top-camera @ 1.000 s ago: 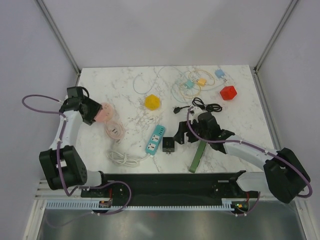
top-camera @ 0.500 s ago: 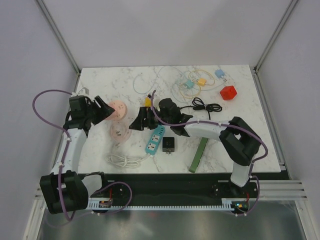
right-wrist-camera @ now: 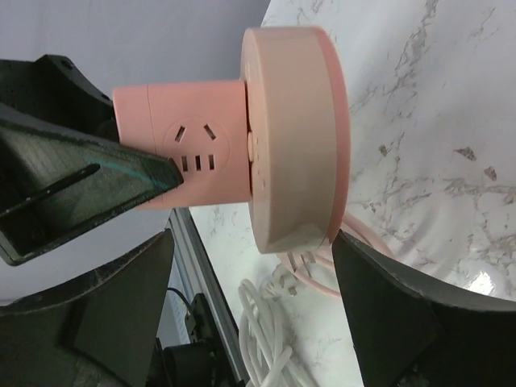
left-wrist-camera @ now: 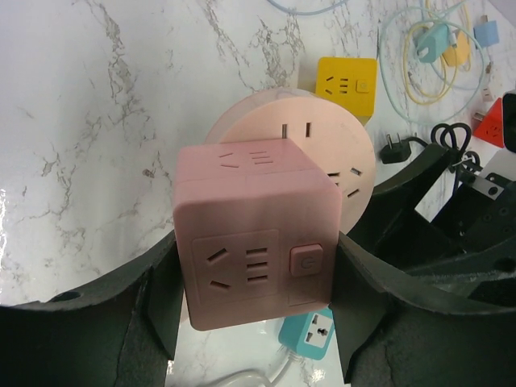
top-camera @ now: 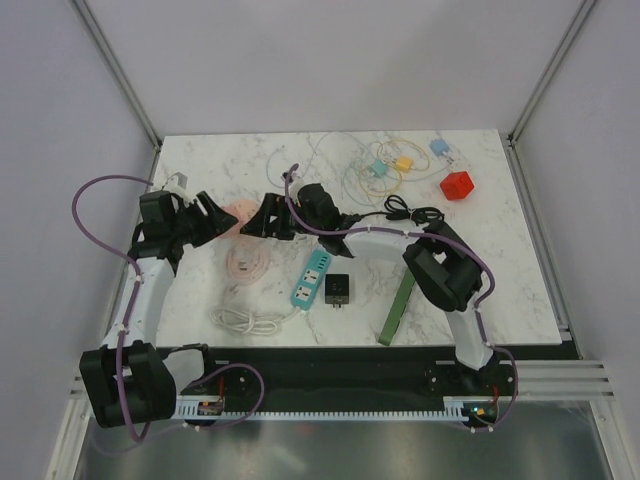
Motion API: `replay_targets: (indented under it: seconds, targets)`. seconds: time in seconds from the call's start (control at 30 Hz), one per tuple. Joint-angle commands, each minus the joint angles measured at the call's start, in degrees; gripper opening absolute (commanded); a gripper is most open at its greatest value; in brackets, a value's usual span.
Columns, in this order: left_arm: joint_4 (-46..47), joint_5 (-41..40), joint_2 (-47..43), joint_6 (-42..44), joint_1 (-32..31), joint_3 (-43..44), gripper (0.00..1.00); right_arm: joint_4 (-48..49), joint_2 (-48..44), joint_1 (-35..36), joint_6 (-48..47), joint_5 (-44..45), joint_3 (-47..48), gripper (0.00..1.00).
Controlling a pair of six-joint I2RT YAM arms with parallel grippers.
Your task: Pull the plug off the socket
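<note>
The plug is a pink cube (left-wrist-camera: 254,234) with outlets and a button on its faces. It sits pushed into the socket, a round pink disc (left-wrist-camera: 330,137) raised off the marble. My left gripper (left-wrist-camera: 254,266) is shut on the cube, one finger on each side. In the top view the left gripper (top-camera: 215,222) and the right gripper (top-camera: 262,220) meet at the disc (top-camera: 240,213). My right gripper (right-wrist-camera: 251,242) stands open around the disc (right-wrist-camera: 294,137). One finger is close to the disc's rim and the other is well apart. The cube (right-wrist-camera: 185,145) sticks out of the disc's face.
The disc's pink cable coil (top-camera: 245,262) lies below it, beside a white cable (top-camera: 245,318). A teal power strip (top-camera: 313,277), black adapter (top-camera: 337,290) and green strip (top-camera: 397,310) lie at the centre. A yellow cube (left-wrist-camera: 345,85), red cube (top-camera: 456,185) and charger cables (top-camera: 385,170) lie further back.
My right arm has swung left across the table to the pink disc, and its jaws have begun to narrow. My left gripper has carried the cube and disc rightward, still shut.
</note>
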Motion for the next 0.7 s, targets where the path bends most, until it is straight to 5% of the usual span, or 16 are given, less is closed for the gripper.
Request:
replay_targets:
  seconds: [0.0, 0.3, 0.6, 0.67]
  targets:
    - [5.94, 3.96, -1.28, 1.84, -0.38, 0.83, 0.02, 1.1, 1.87, -1.42, 0.94, 1.97, 3.86, 0.87]
    - [6.2, 5.28, -0.13, 2.01, -0.39, 0.65, 0.02, 0.48, 6.79, -3.09, 0.94, 1.27, 10.11, 0.68]
    - [6.37, 5.01, -0.22, 2.28, -0.47, 0.65, 0.02, 2.86, 8.55, -3.62, 6.04, 2.75, 7.04, 0.06]
    - [6.37, 4.84, -0.22, 2.28, -0.47, 0.57, 0.02, 0.94, 8.38, -3.27, 4.99, 4.42, 6.24, 0.0]
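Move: The round pink socket, joined to the pink cube plug already gripped by the left hand, lies about 5 cm ahead of the right hand and 2 cm to its left, almost level in height. From the right hand, the yellow cube is roughly 8 cm ahead and 10 cm right, and the teal power strip some 11 cm back and 12 cm right, both well below. From the left hand, the round socket is about 3 cm ahead, 4 cm right and slightly lower. The right hand, its fingers pointing mostly left, slides about 5 cm forward to bring its open fingers around the thin rim of the round pink socket, closing as it arrives. It then stops and pinches the disc between its two flat faces, while the left hand stays nearly in place and keeps its hold on the cube. ##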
